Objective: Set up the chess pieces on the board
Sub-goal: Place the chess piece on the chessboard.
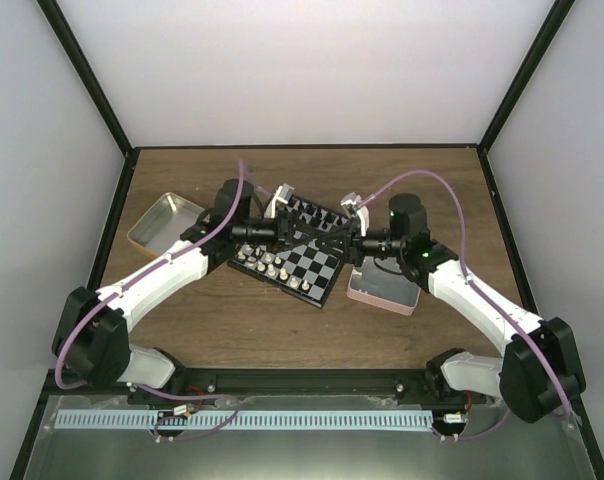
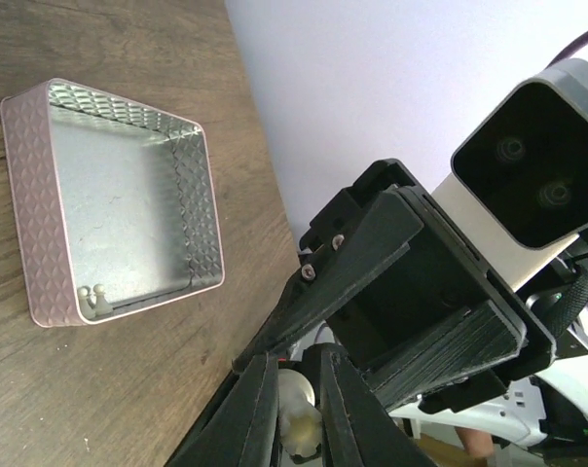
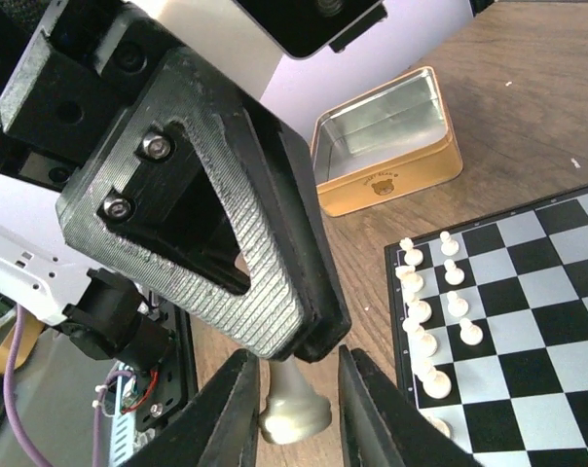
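Both grippers meet just above the board [image 1: 317, 275], a small black and pale grey checkered square. My left gripper [image 1: 294, 232] is shut on a cream-white chess piece [image 2: 299, 413]. In the right wrist view that piece [image 3: 296, 418] hangs base-down from the left gripper's grey ribbed finger [image 3: 255, 253]. My right gripper [image 3: 296, 368] is open around the piece's base, with a gap showing on the right side. Cream-white pieces [image 3: 421, 316] stand in two rows on the board's edge [image 3: 528, 321]. Black pieces [image 1: 317, 212] stand along the far side.
A yellow-sided metal tin [image 1: 165, 222] lies open at the left; it also shows in the right wrist view [image 3: 391, 146]. A pink square tray [image 1: 382, 290] sits right of the board; in the left wrist view this tray [image 2: 36, 224] holds two small white pieces [image 2: 91, 295].
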Available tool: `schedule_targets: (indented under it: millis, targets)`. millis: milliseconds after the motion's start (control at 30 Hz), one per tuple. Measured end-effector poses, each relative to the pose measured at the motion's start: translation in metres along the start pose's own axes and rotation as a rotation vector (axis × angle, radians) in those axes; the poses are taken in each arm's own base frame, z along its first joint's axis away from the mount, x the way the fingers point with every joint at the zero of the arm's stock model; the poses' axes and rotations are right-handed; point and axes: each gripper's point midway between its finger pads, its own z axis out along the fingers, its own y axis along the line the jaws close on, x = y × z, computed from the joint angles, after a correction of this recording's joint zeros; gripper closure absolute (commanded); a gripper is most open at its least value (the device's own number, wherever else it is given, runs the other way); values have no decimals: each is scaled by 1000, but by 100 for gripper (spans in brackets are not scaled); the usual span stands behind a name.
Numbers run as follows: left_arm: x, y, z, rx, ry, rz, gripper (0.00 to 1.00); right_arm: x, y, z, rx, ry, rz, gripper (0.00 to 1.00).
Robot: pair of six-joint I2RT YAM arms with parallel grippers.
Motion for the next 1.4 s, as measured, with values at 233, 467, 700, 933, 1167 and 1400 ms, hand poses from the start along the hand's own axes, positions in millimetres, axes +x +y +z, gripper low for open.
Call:
schedule_targets:
  millis: [233,467,700,933,1167,1400]
  targets:
    - [1,12,1,-57,-13,32,94,1,-11,-1,71,-2,25,44]
    - [-7,45,-1,-240,-86,151,93,-14,-32,-24,305,-96,89,40]
    - [27,63,28,-455,-50,415,94,-27,-77,-80,720,-291,271,36]
    - [62,106,54,-681,31,572,94,3,-109,-112,953,-345,417,34]
    - [69,136,53,-766,25,611,93,22,-122,-122,1036,-340,496,34]
    - [75,161,56,-807,50,615,93,27,-127,-125,1057,-350,527,34]
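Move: The free corner square at the chessboard's near right end lies about 21 cm below the left gripper, 3 cm back and 1 cm to its right. The last white piece of the near row stands some 3 cm to the left of that square and 2 cm farther out. The pink box's middle is roughly 18 cm right of the left gripper and 2 cm ahead. From the right gripper, the white pieces left in the box lie about 8 cm ahead, 14 cm right and 22 cm below. Keep the left gripper shut on the white piece and let the right fingers open and release it. Bring the left hand down some 18 cm, slightly back at the end, swinging its fingers from pointing right to pointing down over the corner square. Take the open right hand about 16 cm right, also forward and down, towards the pieces in the pink box, turning clockwise nearly 70 degrees. ##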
